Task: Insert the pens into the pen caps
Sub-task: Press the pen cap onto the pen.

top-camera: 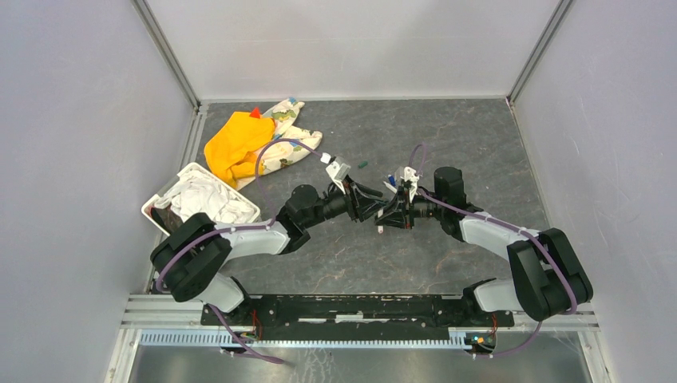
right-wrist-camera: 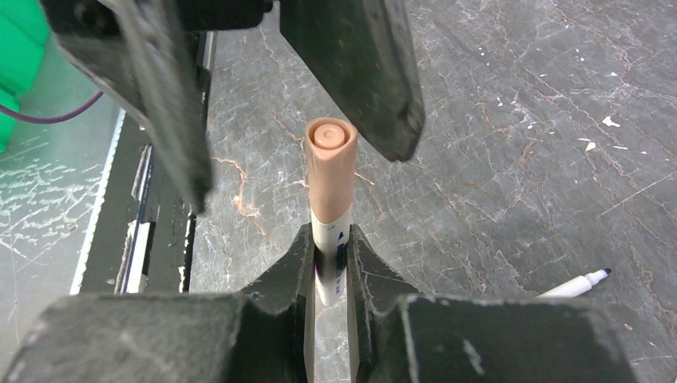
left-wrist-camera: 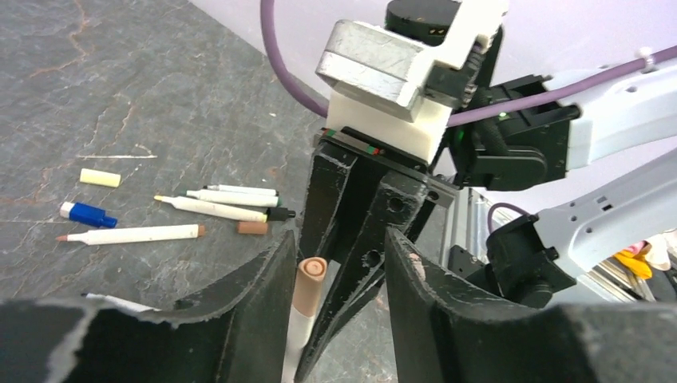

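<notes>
My right gripper (right-wrist-camera: 328, 235) is shut on the white barrel of a pen (right-wrist-camera: 327, 254) that slants and wears a peach cap (right-wrist-camera: 329, 163). My left gripper (left-wrist-camera: 342, 247) straddles that cap (left-wrist-camera: 310, 279) with its jaws open. The cap lies against one finger (left-wrist-camera: 263, 295), and a gap separates it from the other finger (left-wrist-camera: 431, 295). In the top view both grippers (top-camera: 369, 203) (top-camera: 391, 209) meet nose to nose at mid table. Several loose pens (left-wrist-camera: 211, 209) lie on the table, with a blue cap (left-wrist-camera: 88, 214), a cream cap (left-wrist-camera: 100, 177) and a tan cap (left-wrist-camera: 252, 227) beside them.
A thin pale scratch (left-wrist-camera: 116, 156) lies beyond the caps. One more pen (right-wrist-camera: 575, 285) rests at the right. An orange cloth (top-camera: 233, 144) and a patterned cloth (top-camera: 287, 120) sit at the back left. A white basket (top-camera: 156, 203) of rags stands at the left.
</notes>
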Robot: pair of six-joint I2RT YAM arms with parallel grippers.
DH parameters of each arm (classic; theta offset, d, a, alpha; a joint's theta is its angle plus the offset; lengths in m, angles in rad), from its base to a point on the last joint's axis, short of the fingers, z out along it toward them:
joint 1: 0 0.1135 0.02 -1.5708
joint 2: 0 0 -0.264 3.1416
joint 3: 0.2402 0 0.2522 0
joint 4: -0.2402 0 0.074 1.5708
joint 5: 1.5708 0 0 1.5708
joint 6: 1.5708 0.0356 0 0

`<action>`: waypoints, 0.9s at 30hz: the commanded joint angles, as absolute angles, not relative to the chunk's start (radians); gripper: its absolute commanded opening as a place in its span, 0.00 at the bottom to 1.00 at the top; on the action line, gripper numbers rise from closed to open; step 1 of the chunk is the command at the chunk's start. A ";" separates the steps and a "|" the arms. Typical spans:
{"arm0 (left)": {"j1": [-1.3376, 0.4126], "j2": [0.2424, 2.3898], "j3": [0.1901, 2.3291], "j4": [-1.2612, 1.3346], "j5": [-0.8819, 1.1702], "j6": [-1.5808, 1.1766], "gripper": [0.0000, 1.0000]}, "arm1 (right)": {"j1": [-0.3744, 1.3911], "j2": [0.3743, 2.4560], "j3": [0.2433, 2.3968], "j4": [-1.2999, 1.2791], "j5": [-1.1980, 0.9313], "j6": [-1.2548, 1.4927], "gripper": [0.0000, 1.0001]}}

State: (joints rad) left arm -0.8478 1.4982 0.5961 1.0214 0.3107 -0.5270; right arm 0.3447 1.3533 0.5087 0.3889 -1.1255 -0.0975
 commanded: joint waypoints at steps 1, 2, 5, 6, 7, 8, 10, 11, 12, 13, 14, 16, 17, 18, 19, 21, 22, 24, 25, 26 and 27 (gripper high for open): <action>-0.844 1.518 0.648 0.901 0.281 -0.457 0.49 | 0.344 1.350 0.547 0.433 -1.162 -0.064 0.00; -0.844 1.521 0.648 0.896 0.282 -0.458 0.49 | 0.343 1.351 0.547 0.440 -1.165 -0.055 0.00; -0.845 1.524 0.643 0.893 0.283 -0.458 0.46 | 0.344 1.351 0.546 0.455 -1.170 -0.035 0.00; -0.844 1.524 0.643 0.887 0.283 -0.456 0.40 | 0.344 1.350 0.546 0.458 -1.169 -0.031 0.00; -0.845 1.525 0.645 0.880 0.283 -0.456 0.31 | 0.343 1.350 0.545 0.461 -1.170 -0.026 0.00; -0.845 1.527 0.647 0.876 0.285 -0.456 0.22 | 0.343 1.350 0.545 0.467 -1.169 -0.020 0.00; -0.845 1.531 0.647 0.875 0.290 -0.459 0.09 | 0.342 1.350 0.545 0.479 -1.165 -0.002 0.00; -0.845 1.535 0.649 0.872 0.299 -0.460 0.03 | 0.342 1.350 0.545 0.488 -1.163 0.012 0.00; -0.847 1.540 0.649 0.865 0.306 -0.460 0.02 | 0.340 1.351 0.543 0.505 -1.162 0.051 0.00; -0.853 1.545 0.650 0.855 0.311 -0.455 0.02 | 0.333 1.348 0.538 0.546 -1.162 0.094 0.00; -0.862 1.550 0.651 0.841 0.311 -0.442 0.02 | 0.323 1.350 0.524 0.613 -1.171 0.161 0.00; -0.894 1.562 0.647 0.813 0.307 -0.408 0.02 | 0.299 1.351 0.493 0.748 -1.174 0.281 0.00; -0.911 1.570 0.642 0.809 0.305 -0.405 0.02 | 0.290 1.352 0.487 0.771 -1.171 0.303 0.00; -0.922 1.579 0.636 0.810 0.305 -0.405 0.02 | 0.285 1.354 0.486 0.761 -1.168 0.297 0.00; -0.931 1.583 0.627 0.817 0.303 -0.413 0.02 | 0.284 1.356 0.490 0.736 -1.163 0.274 0.00; -0.933 1.583 0.599 0.865 0.292 -0.445 0.02 | 0.285 1.359 0.496 0.706 -1.157 0.252 0.00; -0.931 1.577 0.587 0.889 0.282 -0.458 0.02 | 0.285 1.363 0.496 0.705 -1.154 0.254 0.00; -0.923 1.566 0.579 0.906 0.269 -0.480 0.02 | 0.284 1.365 0.500 0.695 -1.153 0.250 0.00; -0.915 1.564 0.580 0.916 0.272 -0.493 0.02 | 0.284 1.365 0.503 0.682 -1.151 0.239 0.00; -0.908 1.562 0.583 0.922 0.274 -0.510 0.02 | 0.285 1.363 0.507 0.661 -1.148 0.225 0.00; -0.899 1.562 0.590 0.925 0.279 -0.524 0.02 | 0.285 1.361 0.510 0.643 -1.147 0.207 0.00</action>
State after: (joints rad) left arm -0.8925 1.5494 0.6178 0.9710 0.2234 -0.4740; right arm 0.2981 1.3750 0.4652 0.5598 -1.1728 0.2081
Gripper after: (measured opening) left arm 0.086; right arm 0.177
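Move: The brown cap, already on the upright pen, sits about 3 cm below the left hand and 1 cm ahead, between its half-open fingers. From the left hand, the loose white pen lies on the table some 13 cm ahead, level sideways and 20 cm lower; the brown-ended pen is about 21 cm ahead, 7 cm right and equally low. From the right hand, which grips the pen's body, the cap is about 4 cm straight above. The brown cap is taken from above: the left hand drops about 2.5 cm over it and shuts its half-open fingers, pinching the cap from its two sides, then eases 1 cm to the right. The right hand keeps its grip on the pen's body below, rising about 1 cm and rolling some 12 degrees so the pen's top leans forward. ##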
